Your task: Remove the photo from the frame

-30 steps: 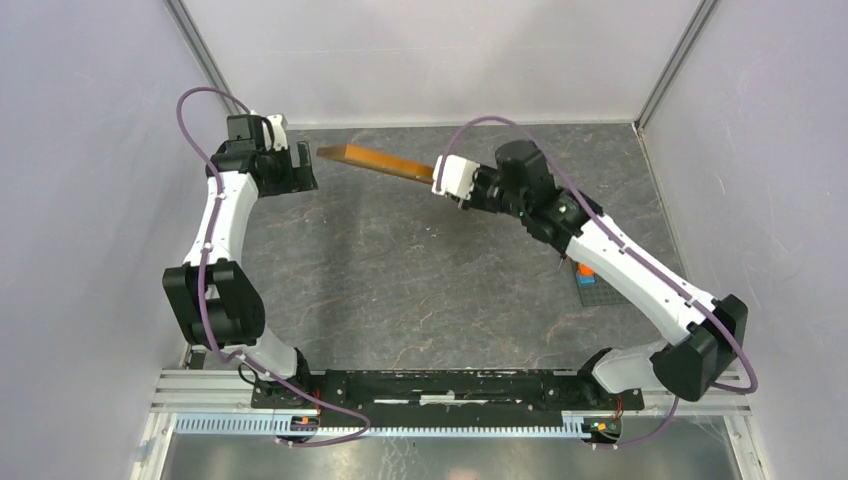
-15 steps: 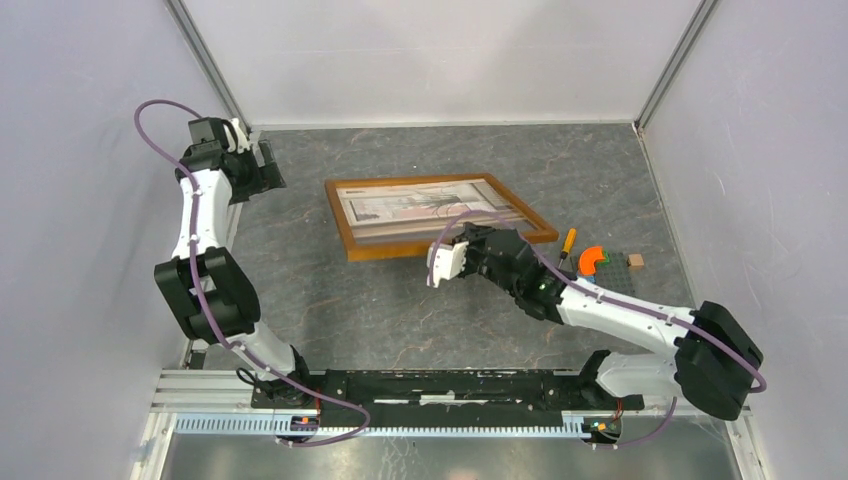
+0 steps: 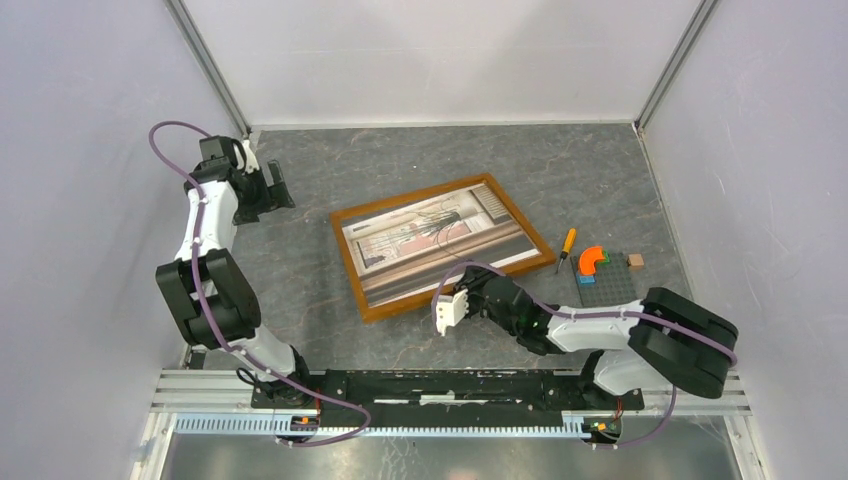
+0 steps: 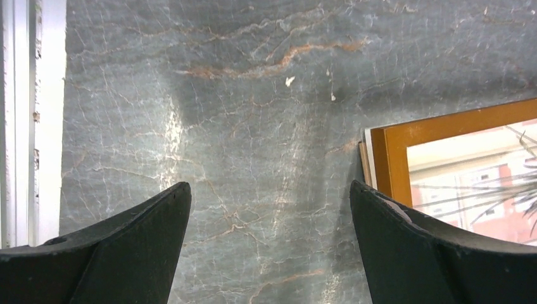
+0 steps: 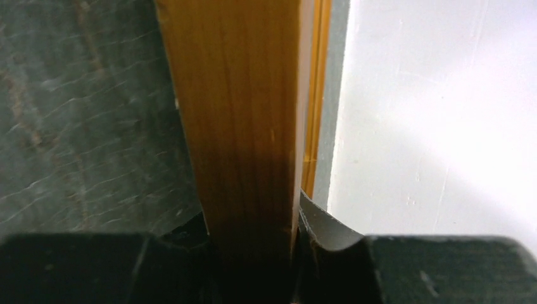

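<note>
The frame (image 3: 372,301), with narrow orange-brown moulding, lies face up in the middle of the table. The photo (image 3: 440,238) sits inside it, showing a window and a spiky plant. My right gripper (image 3: 458,296) is shut on the middle of the frame's near long edge. In the right wrist view the wooden moulding (image 5: 244,126) fills the gap in the right gripper (image 5: 253,221). My left gripper (image 3: 272,190) hangs open over bare table, left of the frame. The left wrist view shows the left gripper (image 4: 269,185) empty, with a frame corner (image 4: 387,158) and some photo (image 4: 472,183) at its right.
An orange-handled screwdriver (image 3: 566,245) lies right of the frame. Beyond it a grey baseplate (image 3: 610,288) carries an orange curved piece (image 3: 592,258), with a small brown block (image 3: 635,260) beside it. White walls close in the table on three sides.
The right gripper has brought the frame from edge-up at the back down to the middle, face up, and drawn back toward the near edge. The left gripper shifted slightly.
</note>
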Available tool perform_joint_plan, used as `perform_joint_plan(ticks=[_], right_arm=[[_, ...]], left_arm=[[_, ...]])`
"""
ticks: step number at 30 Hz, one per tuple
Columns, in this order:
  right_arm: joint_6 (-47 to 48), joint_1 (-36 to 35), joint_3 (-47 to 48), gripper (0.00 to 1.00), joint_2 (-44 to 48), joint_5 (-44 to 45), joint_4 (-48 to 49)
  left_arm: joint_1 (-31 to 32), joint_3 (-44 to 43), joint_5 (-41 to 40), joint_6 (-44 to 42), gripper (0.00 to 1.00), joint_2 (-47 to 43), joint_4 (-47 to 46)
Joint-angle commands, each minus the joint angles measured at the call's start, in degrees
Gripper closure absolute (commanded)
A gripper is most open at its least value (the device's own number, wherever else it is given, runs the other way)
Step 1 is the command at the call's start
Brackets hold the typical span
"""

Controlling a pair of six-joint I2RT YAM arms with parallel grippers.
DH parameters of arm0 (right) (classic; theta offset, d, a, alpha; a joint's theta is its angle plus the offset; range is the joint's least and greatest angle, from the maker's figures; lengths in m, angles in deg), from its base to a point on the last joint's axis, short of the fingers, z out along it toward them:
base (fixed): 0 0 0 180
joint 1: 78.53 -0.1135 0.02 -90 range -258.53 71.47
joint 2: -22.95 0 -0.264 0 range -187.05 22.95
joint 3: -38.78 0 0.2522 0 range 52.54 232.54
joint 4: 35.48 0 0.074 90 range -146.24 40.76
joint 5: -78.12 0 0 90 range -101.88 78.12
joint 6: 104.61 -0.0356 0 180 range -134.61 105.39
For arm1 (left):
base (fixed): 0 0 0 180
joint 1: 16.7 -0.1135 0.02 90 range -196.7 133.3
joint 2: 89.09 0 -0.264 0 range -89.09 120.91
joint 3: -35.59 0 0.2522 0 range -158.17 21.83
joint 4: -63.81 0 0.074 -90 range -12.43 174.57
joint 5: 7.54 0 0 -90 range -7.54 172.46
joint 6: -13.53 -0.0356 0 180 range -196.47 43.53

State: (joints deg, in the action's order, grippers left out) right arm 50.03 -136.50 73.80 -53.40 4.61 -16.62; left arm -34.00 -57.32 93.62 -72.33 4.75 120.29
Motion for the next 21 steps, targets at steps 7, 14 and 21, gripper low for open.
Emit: perform_joint_plan(ticks=[7,14,21], right_arm=[[-5.6,-0.7,-3.6,0.94,-6.8,-4.3,9.4],[-8.6,-0.9,0.8,0.34,-8.8,-9.1,0.6],[-14.4,-1.0,15.3,0.08,-11.9,-20.2,-17.6]], left_arm=[[-0.3,4.7,3.8,-1.4,0.0,-5.5,-2.3],[-0.1,6.2,6.0,-3.0,0.0,-6.2,-2.3],[0.5,7.8,10.7,-6.5,0.0,-6.9,-2.4]])
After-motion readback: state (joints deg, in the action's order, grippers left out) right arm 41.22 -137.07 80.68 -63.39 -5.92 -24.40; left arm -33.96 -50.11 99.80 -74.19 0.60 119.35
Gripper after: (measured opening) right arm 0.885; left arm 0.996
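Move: The right gripper still grips the near rail of the face-up frame, held near edge high. The frame's middle lies about 10 cm ahead, 5 cm to the left and 4 cm lower. The screwdriver lies some 8 cm ahead and 19 cm to the right, the toy baseplate about 2 cm ahead and 27 cm to the right, both on the table some 8 cm below. From the left hand, the frame's middle is about 4 cm back, 34 cm to the right and 10 cm below. Lower the right gripper about 6.5 cm with the frame's near rail pinched, easing back slightly, to set that rail down on the table. Then open the fingers wide around the rail and slip the hand some 4 cm left and a little up, tipping it down about 15 degrees. Meanwhile bring the open left gripper 3 to 4 cm back and right towards the frame. ##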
